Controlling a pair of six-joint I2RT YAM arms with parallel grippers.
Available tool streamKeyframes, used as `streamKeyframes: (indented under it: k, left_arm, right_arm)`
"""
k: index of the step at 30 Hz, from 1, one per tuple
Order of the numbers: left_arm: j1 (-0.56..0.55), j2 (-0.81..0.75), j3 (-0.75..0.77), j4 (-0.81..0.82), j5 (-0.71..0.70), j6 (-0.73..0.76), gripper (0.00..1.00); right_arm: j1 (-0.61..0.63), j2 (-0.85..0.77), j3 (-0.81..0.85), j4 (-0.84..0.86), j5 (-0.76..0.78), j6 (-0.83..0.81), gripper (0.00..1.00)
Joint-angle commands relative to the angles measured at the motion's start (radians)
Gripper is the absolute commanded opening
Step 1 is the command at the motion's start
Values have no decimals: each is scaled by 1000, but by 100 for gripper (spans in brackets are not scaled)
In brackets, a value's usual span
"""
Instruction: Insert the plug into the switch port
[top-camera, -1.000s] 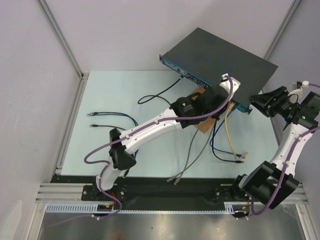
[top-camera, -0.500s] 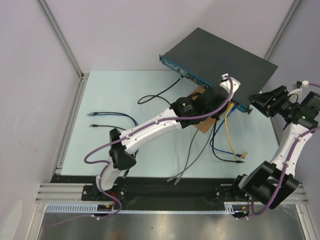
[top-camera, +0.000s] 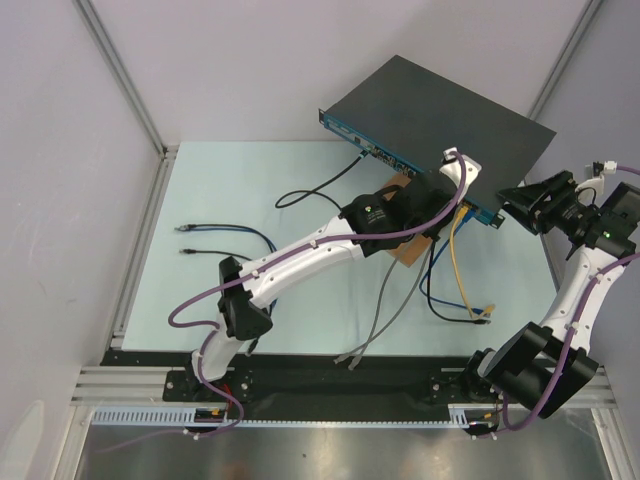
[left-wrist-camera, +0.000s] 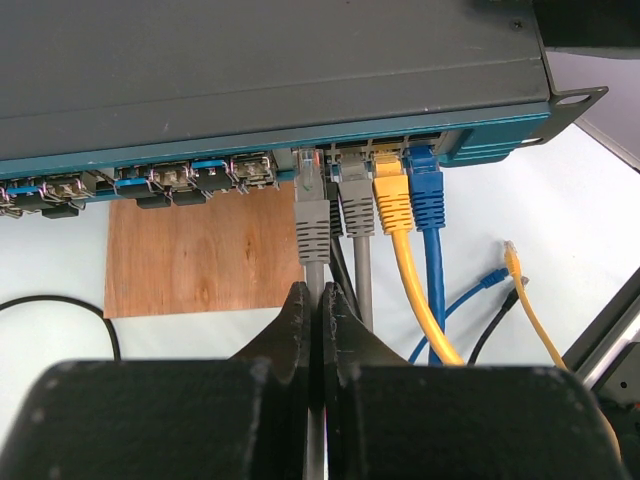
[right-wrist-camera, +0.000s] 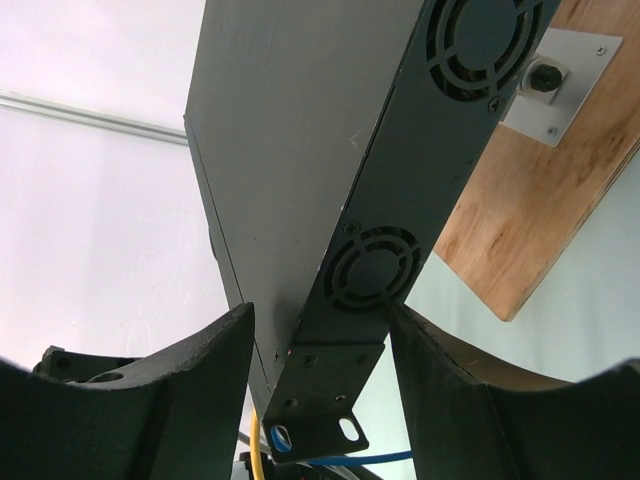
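The switch is a wide black box resting at an angle on the far right of the mat, its blue face carrying a row of sockets. A grey plug sits at a port, not yet pushed in, beside a second grey plug, a yellow one and a blue one. My left gripper is shut on the grey cable just behind that plug. Open, my right gripper straddles the switch's right end, with a thin gap showing at its left finger.
A brown wooden board lies under the switch's front edge. Yellow, blue and grey cables trail toward the near edge. Two loose cable ends lie at the mat's left. Grey walls and aluminium rails enclose the mat.
The right gripper's jaws have spread slightly wider around the switch's end. The left arm, the plug and the switch have not visibly moved.
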Motion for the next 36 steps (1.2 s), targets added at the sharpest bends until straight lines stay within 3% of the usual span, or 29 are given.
streamKeyframes:
  k: [1,25,36]
  left_arm:
    - [0,1,51,30,24,-7,0]
    - [4,37,91,91,32,40,0]
    - [41,52,90,169,24,33,0]
  right_arm:
    - [5,-3,16,23,-18,-7,61]
    - [23,-9,10,0,-14,-29,53]
    - [40,-9,-32,62,-49,24,22]
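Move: The left gripper still holds the gray cable behind its plug. The open port lies about 4 cm ahead of this hand, 3 cm to its right and roughly level. Along the switch face beyond the port, the seated gray plug is about 3 cm ahead and 4 cm right, the yellow plug 2 ahead and 5 right. From the right gripper, the port is some 12 cm left and 1 cm ahead; the switch's right corner is about 3 cm left, level fore-and-aft and 2 cm below. Keep the left fingers shut on the gray cable: lift it slightly and shift it about 1 cm to the right to line the plug up with the open port beside the seated gray plug, then ease it forward about 1 cm and slightly down into the port. Hold the right gripper almost in place at the switch's right corner and close its fingers from over half open to about a quarter. ##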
